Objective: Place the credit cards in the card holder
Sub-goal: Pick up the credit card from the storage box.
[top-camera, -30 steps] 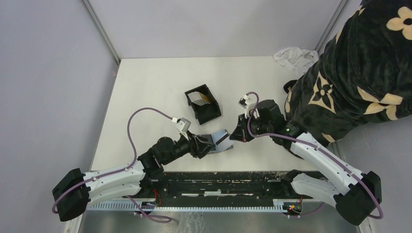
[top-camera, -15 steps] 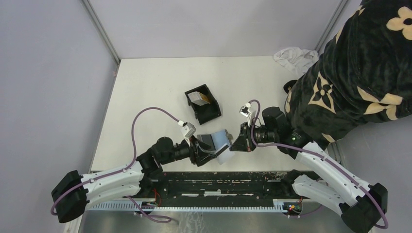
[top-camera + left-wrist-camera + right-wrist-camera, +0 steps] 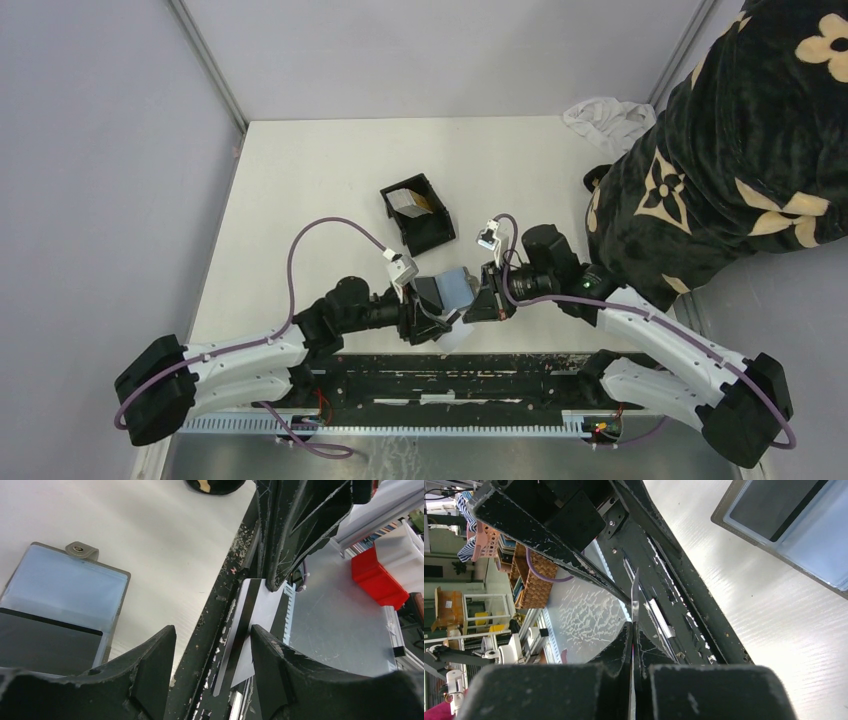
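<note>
The black card holder (image 3: 418, 213) stands mid-table with a whitish card (image 3: 404, 202) and a tan card (image 3: 428, 204) leaning inside it. Over the table's near edge, my right gripper (image 3: 472, 314) is shut on another whitish credit card (image 3: 255, 625) with a black stripe. That card shows edge-on (image 3: 635, 595) in the right wrist view. My left gripper (image 3: 212, 665) is open. The held card hangs between its fingers, close to the right finger (image 3: 280, 675); I cannot tell whether they touch.
A clear card wallet (image 3: 65, 595) with a snap tab lies flat on the table beside the left finger. A black rail (image 3: 450, 372) runs along the near edge. Black floral plush fabric fills the right side, and a white cloth (image 3: 605, 118) lies at the back right.
My right gripper has carried the card leftward and toward the near edge. My left gripper has come forward and turned, so its open jaws now flank the card.
</note>
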Robot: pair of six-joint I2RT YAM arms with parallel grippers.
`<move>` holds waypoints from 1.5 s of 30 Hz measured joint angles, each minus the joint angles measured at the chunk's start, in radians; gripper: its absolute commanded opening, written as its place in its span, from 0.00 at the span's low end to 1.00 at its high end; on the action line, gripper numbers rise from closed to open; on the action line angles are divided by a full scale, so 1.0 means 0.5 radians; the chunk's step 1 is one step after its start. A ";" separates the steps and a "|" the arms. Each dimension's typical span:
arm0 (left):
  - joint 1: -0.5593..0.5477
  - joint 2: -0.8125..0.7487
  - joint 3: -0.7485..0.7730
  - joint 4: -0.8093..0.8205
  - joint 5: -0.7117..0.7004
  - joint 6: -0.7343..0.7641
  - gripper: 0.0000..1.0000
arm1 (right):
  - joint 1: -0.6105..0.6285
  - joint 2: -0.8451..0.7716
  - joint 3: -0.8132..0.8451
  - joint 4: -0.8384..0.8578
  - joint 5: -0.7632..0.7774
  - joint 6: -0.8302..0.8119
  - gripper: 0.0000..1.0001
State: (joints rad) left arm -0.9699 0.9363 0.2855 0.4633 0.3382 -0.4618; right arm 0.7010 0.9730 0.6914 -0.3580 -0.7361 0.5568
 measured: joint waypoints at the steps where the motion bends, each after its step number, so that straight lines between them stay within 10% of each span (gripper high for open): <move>1: 0.004 0.009 0.000 0.006 0.017 0.001 0.58 | 0.005 0.011 0.000 0.005 0.000 0.000 0.01; 9: 0.047 0.041 0.008 0.082 0.191 -0.002 0.40 | 0.012 0.110 0.001 0.014 0.005 -0.003 0.01; 27: 0.105 0.135 -0.001 0.210 0.400 -0.024 0.37 | 0.012 0.219 0.117 0.007 0.006 -0.055 0.01; 41: 0.139 0.213 -0.053 0.335 0.485 -0.089 0.03 | 0.003 0.268 0.127 -0.034 0.010 -0.114 0.01; 45: 0.156 0.239 -0.063 0.371 0.481 -0.098 0.03 | -0.003 0.298 0.143 -0.044 0.023 -0.126 0.22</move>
State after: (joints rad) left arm -0.8921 1.0557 0.2539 0.6487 0.5789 -0.5106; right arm 0.6994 1.1217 0.7631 -0.3801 -0.7246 0.4938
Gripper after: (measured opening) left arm 0.044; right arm 0.057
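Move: The credit card, held in the right fingers, stands on edge with its middle about 3 cm to the right of the left hand, 1 cm back and 1 cm above; from the right hand that middle lies about 3 cm left, 1 cm back and 2 cm below. From the left hand, the open card holder lies on the table about 8 cm ahead, 1 cm right and 14 cm below, and the storage box about 25 cm ahead and 5 cm left, 13 cm below. Easing back towards itself by about 1.5 cm and turning some 10 degrees clockwise, the left hand brings the card between its part-open fingers, then shuts them, pinching the card's free end. The right hand, still around the other end, shifts forward and down about 1.5 cm each and a little left, dipping, rising and dipping again, and its fingers barely begin to part at the end. ##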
